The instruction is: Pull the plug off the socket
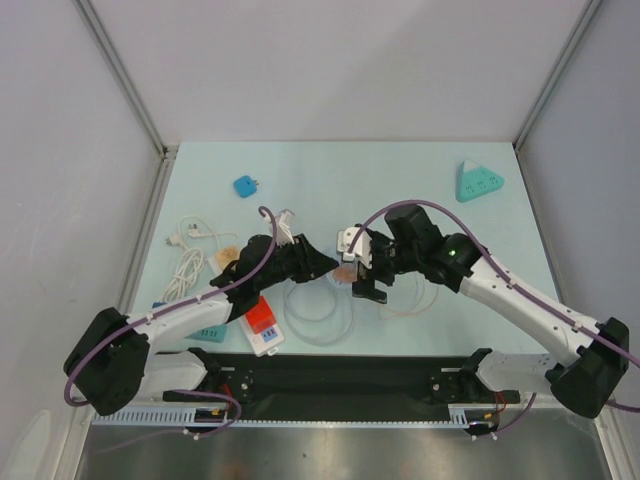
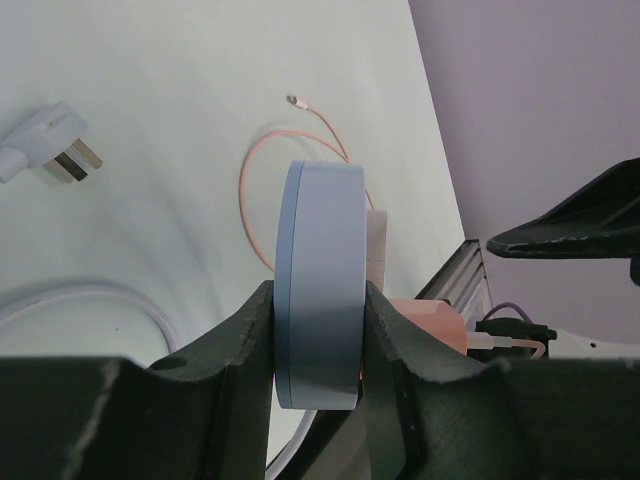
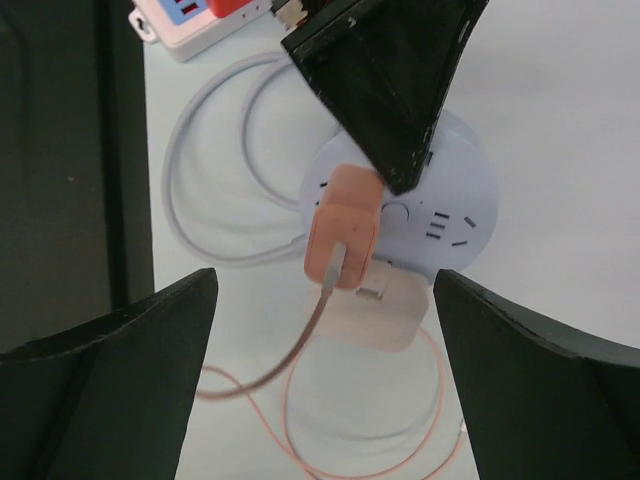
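The socket (image 2: pixel 325 230) is a round pale blue disc held on edge, with my left gripper (image 2: pixel 318 292) shut on its rim. In the right wrist view the socket's face (image 3: pixel 455 190) shows, with the left fingers (image 3: pixel 390 80) across its top. A pink plug (image 3: pixel 343 240) sits on that face near its lower left edge, and a pink cable hangs from it. A beige adapter (image 3: pixel 375 315) lies just below the plug. My right gripper (image 3: pixel 322 300) is open, its fingers wide on either side of the plug and adapter without touching them. From above, both grippers meet at the plug (image 1: pixel 345 272).
A red and white power strip (image 1: pixel 262 325) lies near the left arm, with white cable loops (image 1: pixel 315 305) beside it. White cords and a plug (image 1: pixel 190 250) lie at the left. A small blue adapter (image 1: pixel 245 186) and a teal triangular socket (image 1: pixel 478 181) sit farther back.
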`<action>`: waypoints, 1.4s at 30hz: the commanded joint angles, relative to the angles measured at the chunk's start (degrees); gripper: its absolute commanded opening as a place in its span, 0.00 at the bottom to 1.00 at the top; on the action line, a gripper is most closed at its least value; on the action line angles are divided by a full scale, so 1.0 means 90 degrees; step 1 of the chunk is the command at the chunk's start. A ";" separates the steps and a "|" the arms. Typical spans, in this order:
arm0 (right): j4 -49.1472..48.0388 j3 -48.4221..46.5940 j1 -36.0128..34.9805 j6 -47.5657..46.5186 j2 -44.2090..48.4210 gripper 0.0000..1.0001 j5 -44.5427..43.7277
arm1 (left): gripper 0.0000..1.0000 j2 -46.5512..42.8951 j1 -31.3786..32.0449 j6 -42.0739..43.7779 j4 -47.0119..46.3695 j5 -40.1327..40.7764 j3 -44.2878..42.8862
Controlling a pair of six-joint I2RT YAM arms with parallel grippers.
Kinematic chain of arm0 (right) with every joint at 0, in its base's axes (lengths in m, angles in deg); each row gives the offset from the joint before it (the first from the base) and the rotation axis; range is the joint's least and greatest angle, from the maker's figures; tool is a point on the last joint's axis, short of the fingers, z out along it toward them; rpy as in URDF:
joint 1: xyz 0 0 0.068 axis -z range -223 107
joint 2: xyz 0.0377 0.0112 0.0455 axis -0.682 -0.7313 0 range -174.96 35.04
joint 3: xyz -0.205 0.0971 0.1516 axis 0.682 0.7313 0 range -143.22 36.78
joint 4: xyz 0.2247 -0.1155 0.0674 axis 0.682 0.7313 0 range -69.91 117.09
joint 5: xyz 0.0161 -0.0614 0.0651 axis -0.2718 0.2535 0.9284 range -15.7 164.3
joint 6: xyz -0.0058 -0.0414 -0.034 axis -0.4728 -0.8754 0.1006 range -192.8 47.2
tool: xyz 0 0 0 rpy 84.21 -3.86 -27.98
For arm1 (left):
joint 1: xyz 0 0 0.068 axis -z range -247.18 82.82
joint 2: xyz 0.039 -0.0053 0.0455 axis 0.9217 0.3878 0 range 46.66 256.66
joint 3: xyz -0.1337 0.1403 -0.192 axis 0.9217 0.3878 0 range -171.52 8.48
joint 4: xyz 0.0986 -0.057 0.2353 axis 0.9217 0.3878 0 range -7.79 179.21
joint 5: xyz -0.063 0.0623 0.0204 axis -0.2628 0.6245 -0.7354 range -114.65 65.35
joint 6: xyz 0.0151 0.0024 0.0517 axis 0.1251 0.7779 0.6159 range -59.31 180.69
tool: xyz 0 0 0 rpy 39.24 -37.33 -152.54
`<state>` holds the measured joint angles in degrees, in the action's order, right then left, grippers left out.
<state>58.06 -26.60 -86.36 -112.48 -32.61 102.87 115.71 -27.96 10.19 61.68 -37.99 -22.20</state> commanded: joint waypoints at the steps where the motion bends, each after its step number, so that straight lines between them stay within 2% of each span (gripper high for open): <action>1: -0.0742 -0.0166 -0.0261 0.0473 -0.0236 0.95 -0.0849 | 0.00 -0.0124 0.0134 -0.0511 -0.0150 0.0379 -0.0410; 10: -0.1124 0.0088 -0.0583 0.0610 -0.0549 0.84 -0.1193 | 0.00 -0.0222 0.0271 -0.0912 -0.0042 0.0672 -0.0478; 18: -0.1143 0.0069 -0.0603 0.0727 -0.0880 0.73 -0.1076 | 0.00 -0.0222 0.0349 -0.1146 -0.0257 0.0604 -0.0410; 21: -0.1095 0.0040 -0.0613 0.0679 -0.0997 0.61 -0.0998 | 0.00 -0.0231 0.0368 -0.1186 -0.0306 0.0565 -0.0371; 23: -0.1066 0.0001 -0.0613 0.0669 -0.1056 0.45 -0.0998 | 0.00 -0.0241 0.0369 -0.1205 -0.0326 0.0584 -0.0351; 24: -0.0988 -0.0019 -0.0622 0.0649 -0.1076 0.35 -0.0978 | 0.00 -0.0251 0.0369 -0.1205 -0.0335 0.0594 -0.0313; 25: -0.0929 -0.0048 -0.0622 0.0620 -0.1096 0.17 -0.0920 | 0.00 -0.0261 0.0369 -0.1215 -0.0336 0.0613 -0.0293; 27: -0.0773 -0.0146 -0.0632 0.0552 -0.1086 0.00 -0.0890 | 0.00 -0.0261 0.0369 -0.1215 -0.0336 0.0701 -0.0225; 33: 0.0310 -0.0720 -0.0593 -0.0336 -0.0871 0.00 -0.0880 | 0.00 0.0080 0.0369 -0.0601 0.0230 0.1433 -0.0273; 37: 0.0506 -0.0878 -0.0388 -0.0415 -0.0647 0.00 -0.0754 | 0.00 0.0481 0.0369 -0.0093 0.0445 0.1970 -0.0195; 42: 0.0838 -0.0849 0.0167 -0.0901 -0.0481 0.00 -0.0023 | 0.00 0.0608 0.0369 0.0366 -0.0032 0.2049 0.0224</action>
<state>59.00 -30.47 -87.32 -116.33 -42.03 95.25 119.41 -22.91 4.37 58.01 -29.51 -23.71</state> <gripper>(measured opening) 0.354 0.383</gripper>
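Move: The pink plug, set in the round socket that my left hand grips by its rim, sits about 3 cm to the left of my right hand, 2 cm ahead and 4 cm below. The socket's middle is roughly 5 cm ahead, 4 cm left and 6 cm below; the white plug beside it is some 3 cm ahead, 1 cm right and 6 cm down. From my left hand, the pink plug is around 3 cm back and 3 cm right, about level. I bring my open right hand down about 4 cm, and some 3 cm left and 2 cm forward, onto the pink plug and pinch it between my fingers. Then I tug it back to the right by about 2 cm, rising about 1 cm and edging forward, fingertips tipping slightly further down. My left hand keeps its grip on the socket's rim and is drawn along to the right. ##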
